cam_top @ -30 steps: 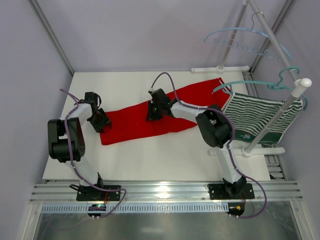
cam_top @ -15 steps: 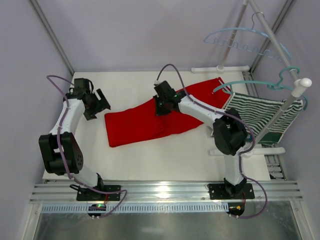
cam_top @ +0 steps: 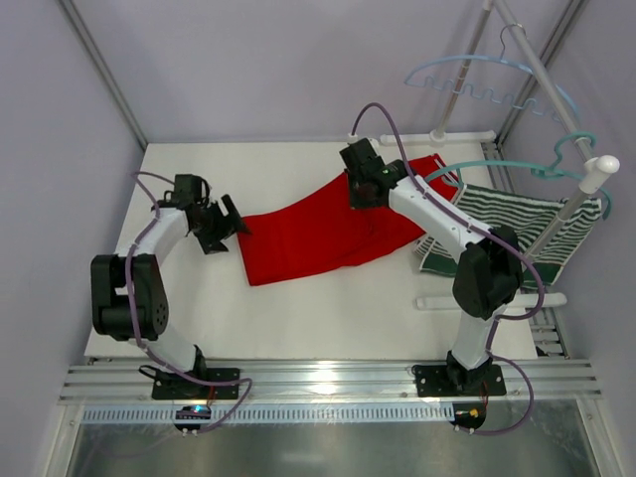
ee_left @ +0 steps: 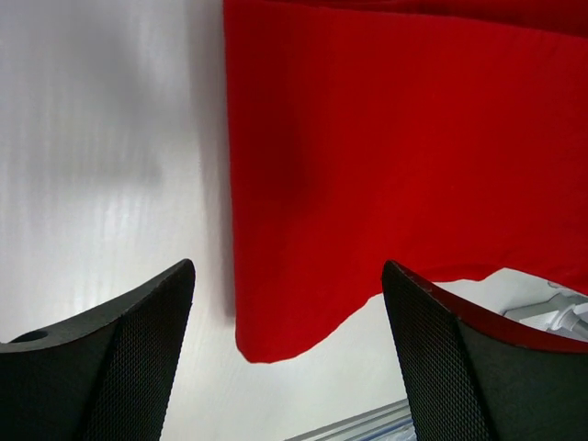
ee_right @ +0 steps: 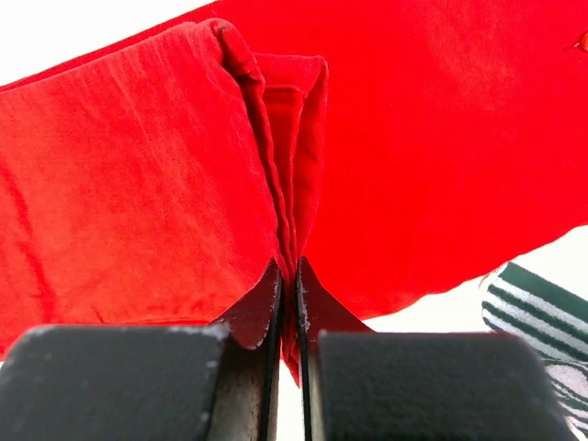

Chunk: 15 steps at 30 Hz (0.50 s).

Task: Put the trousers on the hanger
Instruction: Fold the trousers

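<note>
The red trousers lie across the white table, drawn up toward the back right. My right gripper is shut on a pinched fold of the trousers, lifting the cloth there. My left gripper is open just left of the trousers' left end, with nothing between its fingers. The pale blue hanger with the wavy bar hangs high on the rack at the back right, apart from both grippers.
A darker teal hanger carries a green-and-white striped garment on the rack's pole at the right. The rack's white feet rest on the table. Side walls close in left and right.
The right gripper has carried its pinch of the trousers toward the back right, dragging the cloth along. The left gripper has let go of the left end, opened, and now sits beside it.
</note>
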Tool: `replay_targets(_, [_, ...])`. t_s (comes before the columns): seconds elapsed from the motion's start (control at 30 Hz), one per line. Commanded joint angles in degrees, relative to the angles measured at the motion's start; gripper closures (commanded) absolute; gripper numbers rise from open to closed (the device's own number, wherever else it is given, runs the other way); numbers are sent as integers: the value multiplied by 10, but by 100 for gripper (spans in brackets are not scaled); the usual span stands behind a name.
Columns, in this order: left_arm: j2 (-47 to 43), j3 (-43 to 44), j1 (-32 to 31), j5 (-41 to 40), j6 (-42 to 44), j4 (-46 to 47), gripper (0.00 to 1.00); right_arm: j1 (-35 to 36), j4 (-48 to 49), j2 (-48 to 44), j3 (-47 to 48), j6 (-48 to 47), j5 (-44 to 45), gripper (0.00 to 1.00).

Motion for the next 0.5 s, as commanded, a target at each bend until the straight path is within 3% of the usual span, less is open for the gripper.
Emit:
replay_targets(0.0, [21,-24,-25,24,-28,66,18,2,0,-11,28,-20,26,96])
replay_targets(0.2, [87,-18,-35,3,-37,52,24,1,12,-11,13,-22,19,96])
replay_targets(0.3, [89,-24,-37,-56,-38,47,35,4,25,-11,0,-17,-8,96])
replay_targets(0.33, [84,-27,-37,-79,-39,46,56,7,48,-9,-6,-12,-19,96])
replay_targets(0.4, [89,-9,-36,-148,-35,9,79,22,54,6,-10,-9,-6,96])
replay_targets(0.43, [96,6,-36,-169,-27,-15,97,41,40,13,-6,-1,10,96])
replay_targets(0.47, [109,44,-33,-182,-7,-37,100,47,39,16,-2,14,15,96])
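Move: The loose left end of the trousers lies on the table about 7 cm below the open left fingers, its edge roughly 1 cm back and 2 cm to their right. That end's near corner is some 10 cm back and 3 cm right of the left fingers. From the right hand, which holds a raised fold of the trousers, the left end is about 26 cm left, 7 cm back and 15 cm down; the waist end lies some 6 cm ahead, 16 cm right, also 15 cm down. The trousers' left end is taken by the left hand, which sinks about 7 cm onto it, veering some 2.5 cm right and slightly back, fingers tipping down about 10 degrees. The fingers then shut, pinching the edge, while the hand swings back left by nearly as much. The right hand keeps its pinch on the fold and only late eases about 1.5 cm left. ##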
